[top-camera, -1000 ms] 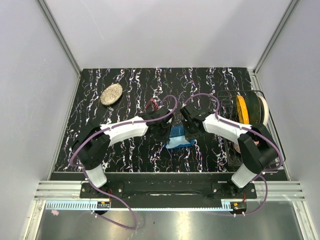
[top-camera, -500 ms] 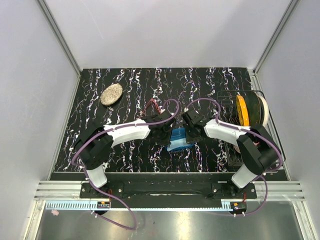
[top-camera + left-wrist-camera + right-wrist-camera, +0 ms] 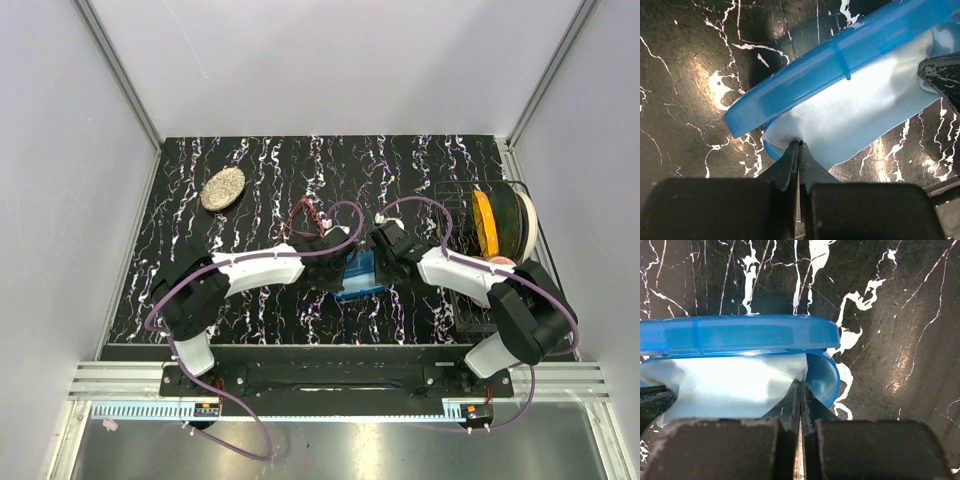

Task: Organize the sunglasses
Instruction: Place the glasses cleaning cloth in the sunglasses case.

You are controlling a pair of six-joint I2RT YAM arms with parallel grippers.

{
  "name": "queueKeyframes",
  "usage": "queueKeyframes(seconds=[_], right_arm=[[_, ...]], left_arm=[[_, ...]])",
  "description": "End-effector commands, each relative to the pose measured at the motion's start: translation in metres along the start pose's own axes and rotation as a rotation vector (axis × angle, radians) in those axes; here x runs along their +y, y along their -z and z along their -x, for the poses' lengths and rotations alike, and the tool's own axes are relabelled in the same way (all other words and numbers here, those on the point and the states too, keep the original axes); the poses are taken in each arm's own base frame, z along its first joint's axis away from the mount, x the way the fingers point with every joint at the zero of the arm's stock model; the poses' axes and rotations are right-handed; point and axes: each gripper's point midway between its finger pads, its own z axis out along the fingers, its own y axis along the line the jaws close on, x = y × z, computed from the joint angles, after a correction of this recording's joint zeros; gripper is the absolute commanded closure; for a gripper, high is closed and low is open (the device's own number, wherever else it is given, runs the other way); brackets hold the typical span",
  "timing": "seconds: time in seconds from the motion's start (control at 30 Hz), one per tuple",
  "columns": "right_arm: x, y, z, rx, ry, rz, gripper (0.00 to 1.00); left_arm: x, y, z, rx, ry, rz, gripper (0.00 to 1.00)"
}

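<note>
The sunglasses (image 3: 304,212) lie on the table behind my left arm, thin red frame partly crossed by a cable. The glossy blue case (image 3: 360,277) sits mid-table with its lid (image 3: 740,332) raised. A light blue cloth (image 3: 865,107) spreads inside it. My left gripper (image 3: 799,143) is shut on the cloth's corner at one end of the case (image 3: 790,95). The right gripper (image 3: 801,383) is shut on another corner of the cloth (image 3: 725,382) at the opposite end. In the top view both grippers, left (image 3: 337,272) and right (image 3: 384,262), flank the case.
A speckled beige oval object (image 3: 222,188) lies at the back left. A wire rack (image 3: 470,300) with a yellow and a white disc (image 3: 500,218) stands along the right edge, beside my right arm. White walls enclose the black marbled table (image 3: 250,160).
Both grippers have come down and closer to the case, carrying the cloth with them. The cloth now lies lower, inside the open case. The sunglasses have not moved.
</note>
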Motion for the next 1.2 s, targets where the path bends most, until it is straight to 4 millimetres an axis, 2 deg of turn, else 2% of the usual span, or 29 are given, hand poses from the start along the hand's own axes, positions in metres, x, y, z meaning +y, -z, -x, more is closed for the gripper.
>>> queueKeyframes(seconds=[0.0, 0.47, 0.8, 1.03, 1.17], right_arm=[[-0.003, 0.004, 0.016, -0.082, -0.025, -0.009, 1.00], [-0.012, 0.003, 0.007, -0.099, -0.045, -0.032, 1.00], [-0.012, 0.002, 0.006, -0.101, -0.062, -0.033, 0.99], [-0.010, 0.007, 0.016, -0.124, -0.073, -0.039, 0.75], [-0.011, 0.013, 0.022, -0.142, -0.079, -0.048, 0.71]], left_arm=[[0.003, -0.006, 0.008, -0.069, -0.003, 0.035, 1.00], [0.001, -0.011, 0.015, -0.105, -0.022, 0.079, 1.00], [0.004, -0.012, 0.014, -0.092, -0.026, 0.110, 0.95], [0.006, -0.015, 0.010, -0.080, -0.035, 0.120, 0.95], [0.007, -0.019, 0.004, -0.068, -0.043, 0.130, 0.95]])
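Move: The open sunglasses case lies crosswise under both hands, which already pinch the two ends of the cloth over its tray. The tray's middle is about 5 cm right of the left hand, 5 cm left of the right hand, roughly level fore-and-aft with both and 2 cm lower; the raised lid stands about 4 cm beyond the tray's middle. From the left hand the sunglasses lie some 15 cm ahead and 8 cm left; the dish rack is around 25 cm right of the right hand, 5 cm ahead. The left hand sinks about 1 cm and pushes about 1 cm forward towards the lid, its down-pointing fingertips swinging some 5 degrees forward as they tuck the cloth's left end into the tray, with the fingers staying practically shut at the cloth. The right hand eases about 1 cm to the right and sinks half a centimetre towards the tray's right end, then stays low while its fingers open to about a quarter and let go of the cloth's right end. ##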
